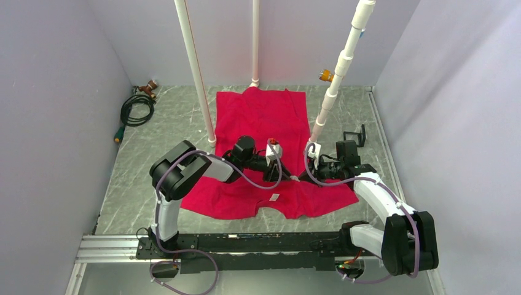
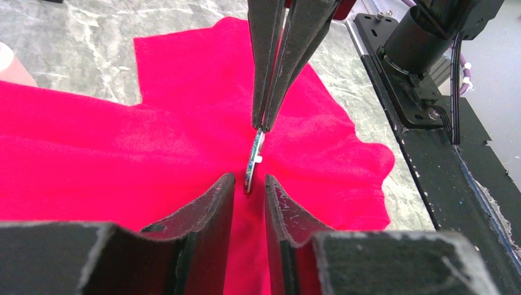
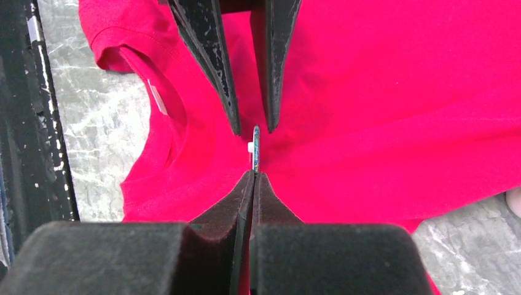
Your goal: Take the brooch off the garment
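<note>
The garment (image 1: 258, 117) is a red T-shirt spread flat on the table, its white neck label (image 1: 274, 197) toward the arms. Both grippers meet over its near part. The brooch (image 3: 255, 147) stands on edge above the fabric, a thin dark disc with a small white pin back. My right gripper (image 3: 253, 174) is shut on the rim of the brooch (image 2: 252, 163). My left gripper (image 2: 249, 178) faces it from the other side with its fingers apart, one on each side of the brooch, red cloth showing in the gap. In the top view the brooch shows only as a small pale bit between the grippers.
Three white pipes rise from the table: one left of the shirt (image 1: 196, 74), one behind it (image 1: 255, 43), one at its right (image 1: 335, 92). A coiled black cable (image 1: 136, 109) lies far left. A black bracket (image 1: 355, 135) stands at the right. The mounting rail (image 1: 246, 243) runs along the near edge.
</note>
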`<action>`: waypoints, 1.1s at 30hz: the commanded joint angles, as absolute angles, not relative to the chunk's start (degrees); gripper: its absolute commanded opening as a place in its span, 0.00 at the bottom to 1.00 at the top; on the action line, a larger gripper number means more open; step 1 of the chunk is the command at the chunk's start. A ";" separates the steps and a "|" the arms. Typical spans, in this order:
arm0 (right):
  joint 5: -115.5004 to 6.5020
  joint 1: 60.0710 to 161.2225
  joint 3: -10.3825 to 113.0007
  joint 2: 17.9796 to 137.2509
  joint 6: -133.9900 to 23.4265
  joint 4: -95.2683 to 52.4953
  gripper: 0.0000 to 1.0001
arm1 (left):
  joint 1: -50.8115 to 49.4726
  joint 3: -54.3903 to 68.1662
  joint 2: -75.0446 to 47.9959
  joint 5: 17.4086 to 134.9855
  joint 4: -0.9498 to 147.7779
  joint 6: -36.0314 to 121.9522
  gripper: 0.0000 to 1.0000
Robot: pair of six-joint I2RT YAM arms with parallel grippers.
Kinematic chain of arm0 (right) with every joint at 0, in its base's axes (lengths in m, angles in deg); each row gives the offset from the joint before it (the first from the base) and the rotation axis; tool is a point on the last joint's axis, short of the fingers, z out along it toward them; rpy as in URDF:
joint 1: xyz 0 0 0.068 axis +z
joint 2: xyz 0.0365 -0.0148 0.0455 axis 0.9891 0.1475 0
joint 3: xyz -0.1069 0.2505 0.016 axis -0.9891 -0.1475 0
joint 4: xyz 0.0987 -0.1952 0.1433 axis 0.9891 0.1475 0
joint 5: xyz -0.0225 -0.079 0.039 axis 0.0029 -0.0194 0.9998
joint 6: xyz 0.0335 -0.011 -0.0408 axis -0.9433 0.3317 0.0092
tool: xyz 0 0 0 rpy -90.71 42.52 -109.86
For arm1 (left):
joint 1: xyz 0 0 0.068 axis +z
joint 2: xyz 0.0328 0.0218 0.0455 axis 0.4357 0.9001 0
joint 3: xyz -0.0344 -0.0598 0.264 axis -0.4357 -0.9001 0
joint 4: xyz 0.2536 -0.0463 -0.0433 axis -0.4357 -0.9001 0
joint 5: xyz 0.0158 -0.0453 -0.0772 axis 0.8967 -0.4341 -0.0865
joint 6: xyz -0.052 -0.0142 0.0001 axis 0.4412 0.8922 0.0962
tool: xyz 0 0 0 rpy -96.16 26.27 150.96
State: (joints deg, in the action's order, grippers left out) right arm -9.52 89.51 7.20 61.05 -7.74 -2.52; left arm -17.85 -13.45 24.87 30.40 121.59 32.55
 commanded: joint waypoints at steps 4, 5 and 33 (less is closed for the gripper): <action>-6.42 89.33 8.46 61.09 -6.65 -2.63 0.00 | -19.13 -11.82 26.46 30.13 122.70 32.14 0.25; -6.42 89.30 8.46 61.02 -6.56 -2.52 0.00 | -19.13 -11.83 26.47 30.34 122.58 32.09 0.23; -12.67 88.92 17.25 61.53 9.62 13.87 0.42 | -19.13 2.55 18.37 31.77 74.06 10.03 0.00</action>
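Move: Just to the right of the left hand, some 3 cm off and about 1 cm lower and 1 cm nearer the base, is the brooch, standing on edge in the right hand's shut fingertips. From the right hand it lies about 2 cm left and 1 cm below. The white tag on the garment is roughly 5 cm left of the left hand, 6 cm back and 8 cm below; a white post's foot stands some 17 cm ahead of the right hand, 5 cm to its right. Sinking about 1 cm and easing slightly back, the left hand brings its part-open fingers around the brooch's free edge and pinches it shut. The right hand keeps its hold in place until then, opens its fingers nearly halfway and lets go, staying almost still; the left then lifts the brooch some 3 cm, with a little forward drift, while its fingers tip down about 13 degrees. ##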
